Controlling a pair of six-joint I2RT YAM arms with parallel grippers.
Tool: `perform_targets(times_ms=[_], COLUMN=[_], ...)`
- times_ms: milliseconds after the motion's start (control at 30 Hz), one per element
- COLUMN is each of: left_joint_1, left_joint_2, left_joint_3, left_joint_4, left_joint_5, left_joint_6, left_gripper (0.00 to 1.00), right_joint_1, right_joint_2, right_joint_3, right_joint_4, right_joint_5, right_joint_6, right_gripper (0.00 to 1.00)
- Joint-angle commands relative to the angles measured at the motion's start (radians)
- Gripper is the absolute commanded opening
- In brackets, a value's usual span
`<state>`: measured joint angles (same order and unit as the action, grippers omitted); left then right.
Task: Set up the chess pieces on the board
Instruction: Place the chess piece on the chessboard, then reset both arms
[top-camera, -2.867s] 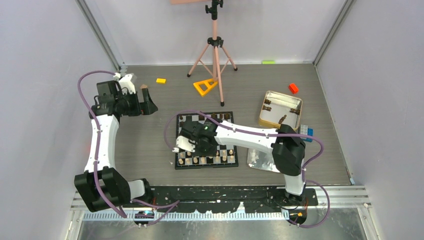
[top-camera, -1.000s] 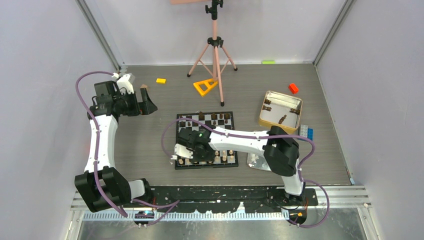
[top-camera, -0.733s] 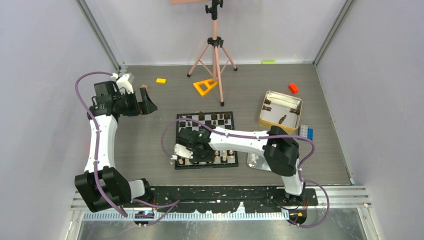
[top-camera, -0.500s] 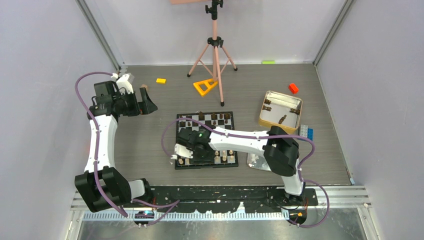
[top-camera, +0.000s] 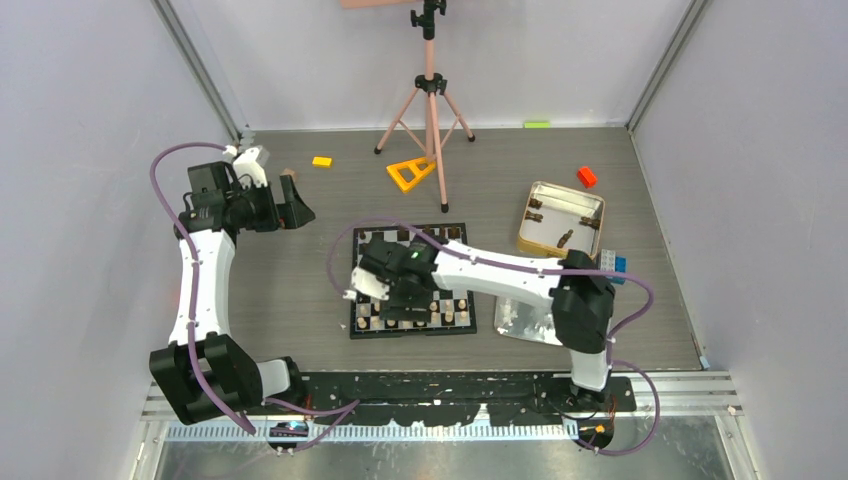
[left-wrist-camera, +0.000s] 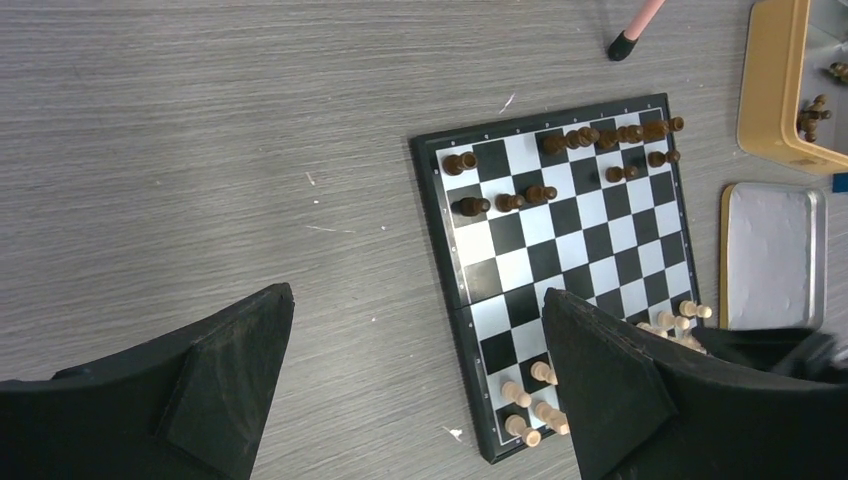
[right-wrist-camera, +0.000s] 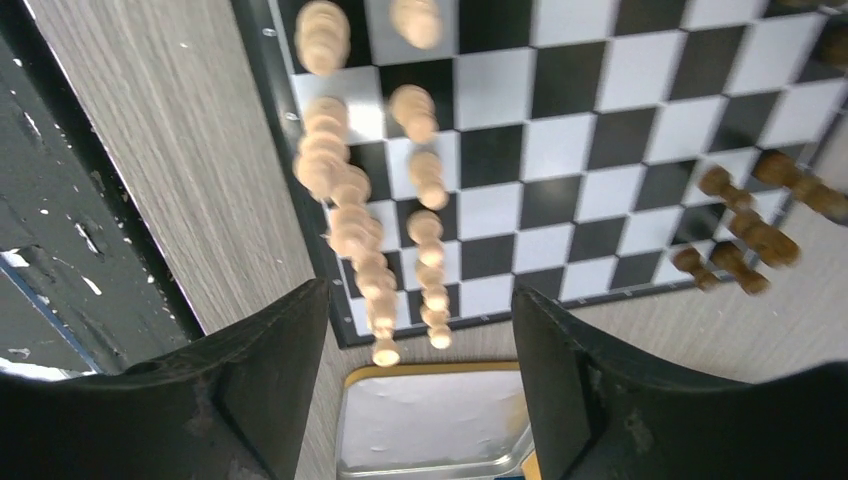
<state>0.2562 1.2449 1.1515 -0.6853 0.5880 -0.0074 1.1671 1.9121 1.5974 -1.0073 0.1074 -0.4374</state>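
Observation:
The board (top-camera: 415, 333) lies mid-table. Light chess pieces (top-camera: 440, 312) stand in two rows along its near edge, and dark chess pieces (top-camera: 425, 234) stand along its far edge. My right gripper (top-camera: 372, 298) hangs over the board's left half. In the right wrist view it (right-wrist-camera: 420, 300) is open with nothing between its fingers (right-wrist-camera: 270, 380), and the light pieces (right-wrist-camera: 345, 215) are below and blurred. My left gripper (top-camera: 295, 205) is held wide open, high at the left and off the board. In its wrist view it (left-wrist-camera: 417, 295) is empty above the table left of the board.
A gold-rimmed tin (top-camera: 528, 225) at the right holds a few dark pieces (top-camera: 565, 238). A silver tray (top-camera: 525, 320) lies right of the board. A pink tripod (top-camera: 430, 100), a yellow triangle (top-camera: 410, 172) and orange (top-camera: 587, 176), yellow (top-camera: 321, 161) and blue (top-camera: 620, 265) blocks sit around the table.
My right gripper has opened and hardly moved. The left arm has not moved.

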Motion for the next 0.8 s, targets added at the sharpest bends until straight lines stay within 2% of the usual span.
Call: perform_targets(times_ms=[0,167,267,433,500,633,767], left_joint_1=[0.007,0.008,0.008,0.009,0.008,0.008,0.008], left_joint_2=[-0.027,-0.028,-0.034,-0.045,-0.059,-0.103,-0.137], left_joint_3=[0.023,0.0,-0.033,-0.063,-0.076,-0.133,-0.174], left_joint_4=[0.038,0.084,0.14,0.188,0.209,0.276,0.312], left_joint_5=[0.02,0.017,-0.02,-0.065,-0.076,-0.064,-0.054], left_joint_6=[0.049,0.102,0.119,0.137,0.141,0.132,0.126], left_gripper=[1.0,1.0,1.0,1.0,1.0,1.0,1.0], right_joint_1=[-0.084,-0.208,-0.333,-0.56,-0.643,-0.796,-0.927], right_joint_2=[-0.145,-0.238,-0.302,-0.446,-0.5,-0.598,-0.698], right_joint_3=[0.066,0.054,-0.011,-0.185,-0.251,-0.36,-0.493], right_joint_4=[-0.011,0.02,0.092,0.241,0.307,0.399,0.516], right_joint_5=[-0.041,-0.072,-0.091,-0.092,-0.136,-0.161,-0.126], right_joint_6=[0.019,0.039,0.06,0.11,0.134,0.184,0.268], right_gripper=[0.74,0.82,0.86,0.9,0.91,0.94,0.99])
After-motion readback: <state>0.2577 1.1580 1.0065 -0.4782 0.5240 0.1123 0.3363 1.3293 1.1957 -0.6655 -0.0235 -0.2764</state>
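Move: The dark piece lying near the front of the tan box is about 33 cm to the right of my right hand, 16 cm ahead and 6 cm below. Two more dark pieces lie in that box some 27 cm right and 22 cm ahead. The empty-looking silver tray is centred about 27 cm right and 1 cm ahead; the chessboard's middle is 6 cm ahead, 2 cm right. From my left hand, the front dark piece is about 52 cm right, 2 cm ahead and 18 cm below. Already clear of the set white piece, I sweep my right hand off the board in a fast arc, rising about 10 cm early on, then swinging some 23 cm right and 15 cm forward over the board towards the near-left corner of the tan box. On the way I turn it clockwise roughly 50 degrees, tip the fingers forward and open them almost fully, touching nothing at the end. ##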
